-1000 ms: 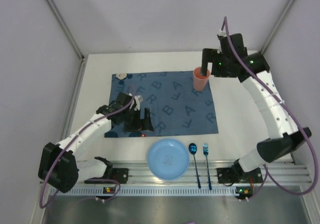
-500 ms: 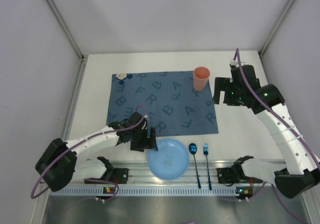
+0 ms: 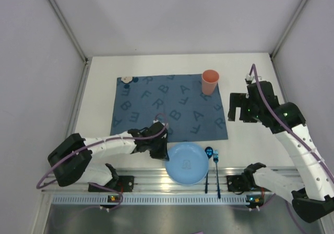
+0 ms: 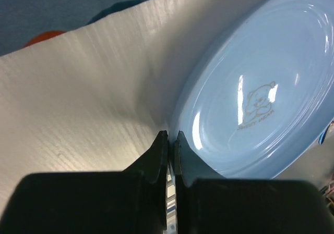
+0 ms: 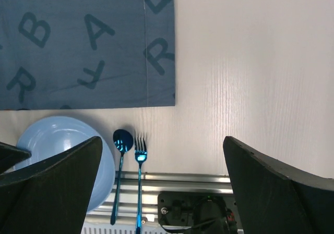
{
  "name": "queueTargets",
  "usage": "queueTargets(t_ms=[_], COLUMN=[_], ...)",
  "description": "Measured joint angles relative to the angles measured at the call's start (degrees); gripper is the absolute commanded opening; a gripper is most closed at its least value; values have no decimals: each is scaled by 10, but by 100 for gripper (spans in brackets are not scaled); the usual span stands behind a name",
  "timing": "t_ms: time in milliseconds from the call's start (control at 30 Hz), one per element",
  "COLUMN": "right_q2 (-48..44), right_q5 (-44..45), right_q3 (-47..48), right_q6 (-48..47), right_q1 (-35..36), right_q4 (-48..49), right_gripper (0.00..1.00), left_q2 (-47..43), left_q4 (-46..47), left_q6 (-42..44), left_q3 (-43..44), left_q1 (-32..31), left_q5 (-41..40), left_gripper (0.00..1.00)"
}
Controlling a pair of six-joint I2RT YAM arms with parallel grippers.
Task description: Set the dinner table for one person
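A light blue plate [image 3: 187,162] lies on the white dinner table [image 3: 102,93], partly over the aluminium rail. My left gripper [image 3: 163,152] is shut on the plate's left rim; in the left wrist view its jaws [image 4: 169,137] pinch the rim of the plate [image 4: 250,98]. A blue spoon [image 3: 209,152] and a blue fork [image 3: 215,157] lie just right of the plate. An orange cup [image 3: 210,81] stands on the far right corner of the dark blue cloth [image 3: 167,106]. My right gripper [image 3: 241,107] hangs open, right of the cloth, over bare table, holding nothing.
The ribbed rail [image 3: 156,184] runs along the near edge, with both arm bases on it. In the right wrist view the spoon [image 5: 122,140] and the fork [image 5: 140,150] lie with their handles across the rail [image 5: 182,177]. Grey walls close in left, right and back.
My left gripper came down off the cloth to the plate's left rim and shut on it; the plate slid right, up against the spoon. The right arm drew back from the cup.
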Motion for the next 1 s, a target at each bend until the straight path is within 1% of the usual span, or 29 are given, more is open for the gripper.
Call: queueTargets(t_ms=[133, 300, 400, 500, 567, 667, 767, 867, 1000], right_q2=[-17, -33, -41, -46, -47, -51, -60, -73, -82], right_q5=[1, 0, -5, -28, -45, -72, -90, -97, -113], right_q3=[-9, -11, -13, -24, -38, -67, -94, -105, -109], right_q6=[-2, -5, -6, -11, -15, -16, -15, -11, -4], right_q1=[0, 0, 0, 0, 0, 0, 0, 0, 0], right_q4=[-10, -13, -13, -13, -12, -12, -13, -15, -13], right_gripper=[100, 100, 100, 100, 100, 100, 100, 100, 100], left_q2=[-21, -87, -96, -87, -66, 0, 75, 150, 223], left_q4=[-43, -160, -193, -193, -191, -183, -162, -128, -87], left_q6=[4, 39, 74, 115, 141, 174, 193, 201, 201], left_q3=[16, 93, 158, 197, 213, 237, 260, 287, 318], left_q1=[-1, 9, 53, 135, 196, 278, 329, 360, 375], left_q5=[-37, -124, -144, -141, -134, -123, -90, -45, 0], left_gripper=[0, 0, 0, 0, 0, 0, 0, 0, 0])
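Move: My left hand has the blue plate pinched by its left rim, the plate's middle about 10 cm to the right and 2 cm back; the placemat's middle lies some 25 cm straight ahead. The spoon is about 20 cm right and 6 cm back, the cup 21 cm right and 36 cm ahead. From my open right hand, roughly 24 cm up, the fork lies 18 cm back and 7 cm left, the spoon 17 cm back and 12 cm left. Keeping my pinch on the rim, I lift the plate with my left hand in an arc peaking about 11 cm up, carry it some 25 cm forward and 10 cm left over the placemat, turning about 20 degrees counter-clockwise, and finish sinking towards the cloth. My right hand, still wide open, eases about 5 cm back and as much down towards the fork and spoon. ##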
